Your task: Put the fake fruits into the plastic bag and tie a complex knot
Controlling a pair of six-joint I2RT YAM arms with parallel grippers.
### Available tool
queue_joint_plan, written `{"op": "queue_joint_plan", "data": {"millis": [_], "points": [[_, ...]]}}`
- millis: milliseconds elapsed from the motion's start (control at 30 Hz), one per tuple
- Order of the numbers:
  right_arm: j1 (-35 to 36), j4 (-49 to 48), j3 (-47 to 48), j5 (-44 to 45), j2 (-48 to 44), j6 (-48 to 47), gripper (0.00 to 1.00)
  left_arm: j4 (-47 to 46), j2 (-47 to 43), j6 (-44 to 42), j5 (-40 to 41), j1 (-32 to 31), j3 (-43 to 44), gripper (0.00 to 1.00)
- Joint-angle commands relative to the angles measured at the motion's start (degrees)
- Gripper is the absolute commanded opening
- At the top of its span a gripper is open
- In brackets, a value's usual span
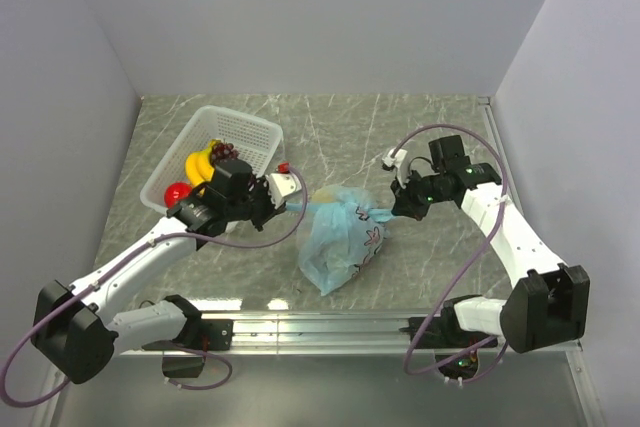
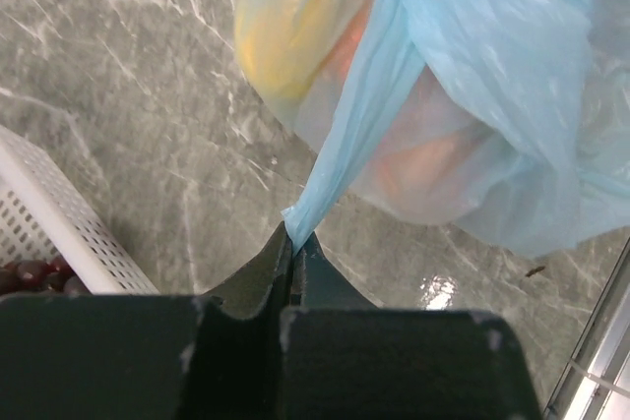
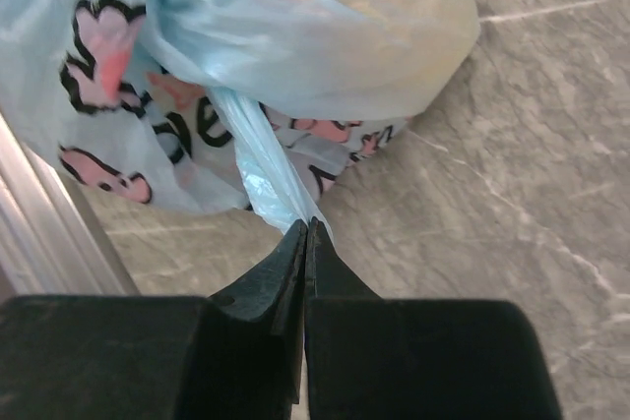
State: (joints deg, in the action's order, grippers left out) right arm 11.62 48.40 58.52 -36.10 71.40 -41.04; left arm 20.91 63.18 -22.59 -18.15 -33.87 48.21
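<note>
The light-blue plastic bag (image 1: 340, 237) with dark and pink prints lies mid-table, bulging with fake fruits; yellow and orange shapes (image 2: 285, 36) show through its skin. My left gripper (image 1: 290, 205) is shut on one handle strip (image 2: 345, 135), stretched taut to the left of the bag. My right gripper (image 1: 392, 212) is shut on the other handle strip (image 3: 261, 169), to the bag's right. The strips meet in a bunch on top of the bag (image 1: 352, 211); I cannot tell whether a knot is there. Bananas (image 1: 200, 162), grapes (image 1: 224, 152) and a red apple (image 1: 178, 191) lie in the basket.
The white latticed basket (image 1: 250, 132) stands at the back left, just behind my left arm. A small red cable plug sits on my left wrist camera. A metal rail (image 1: 330, 322) runs along the near edge. Grey walls close in the table.
</note>
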Motion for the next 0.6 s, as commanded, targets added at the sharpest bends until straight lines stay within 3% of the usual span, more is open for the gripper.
{"op": "queue_joint_plan", "data": {"millis": [0, 200, 433, 467, 500, 567], "points": [[-4.2, 2.7, 0.0, 10.2, 0.8, -6.6, 0.00, 4.2, -2.5, -0.4, 4.3, 2.1, -2.1, 0.00], [-10.6, 0.0, -2.5, 13.4, 1.0, -10.9, 0.00, 4.3, -3.7, -1.8, 3.7, 3.7, -4.6, 0.00], [-7.7, 5.8, 1.7, 2.4, 0.4, -6.7, 0.00, 4.3, -1.0, -2.5, -4.2, 3.7, -1.6, 0.01], [-6.8, 5.6, 2.5, 2.1, 0.7, -5.1, 0.05, 4.9, -0.3, -3.2, -5.6, 3.7, 0.2, 0.06], [-5.8, 6.1, 3.0, 2.1, 1.1, -4.8, 0.18, 5.5, 0.6, -3.4, -7.3, 3.6, 1.1, 0.14], [-4.5, 6.0, 3.3, 2.3, 1.3, -4.0, 0.51, 7.2, 1.4, -4.1, -9.3, 3.7, 3.6, 0.37]]}}
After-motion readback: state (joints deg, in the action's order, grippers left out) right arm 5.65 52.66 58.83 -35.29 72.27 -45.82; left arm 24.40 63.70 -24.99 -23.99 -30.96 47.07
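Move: Each hand still pinches one twisted end of the plastic bag. The bag's knotted neck lies about 15 cm right of the left hand and level with it fore and aft, roughly 5 cm below; it is some 9 cm left of the right hand, also level and 4 cm below. From the left hand, the basket's middle is around 17 cm left and 11 cm ahead, with grapes inside about 15 cm left and 13 ahead, both some 10 cm lower. To the right, forward and down, the right hand hauls its bag end about 4 cm away from the knotted neck, while the left hand holds the opposite end, easing back and sinking some 2 cm. The right hand then gives back about a centimetre, and both grippers open part way, the right letting its strip go from between the fingertips. ##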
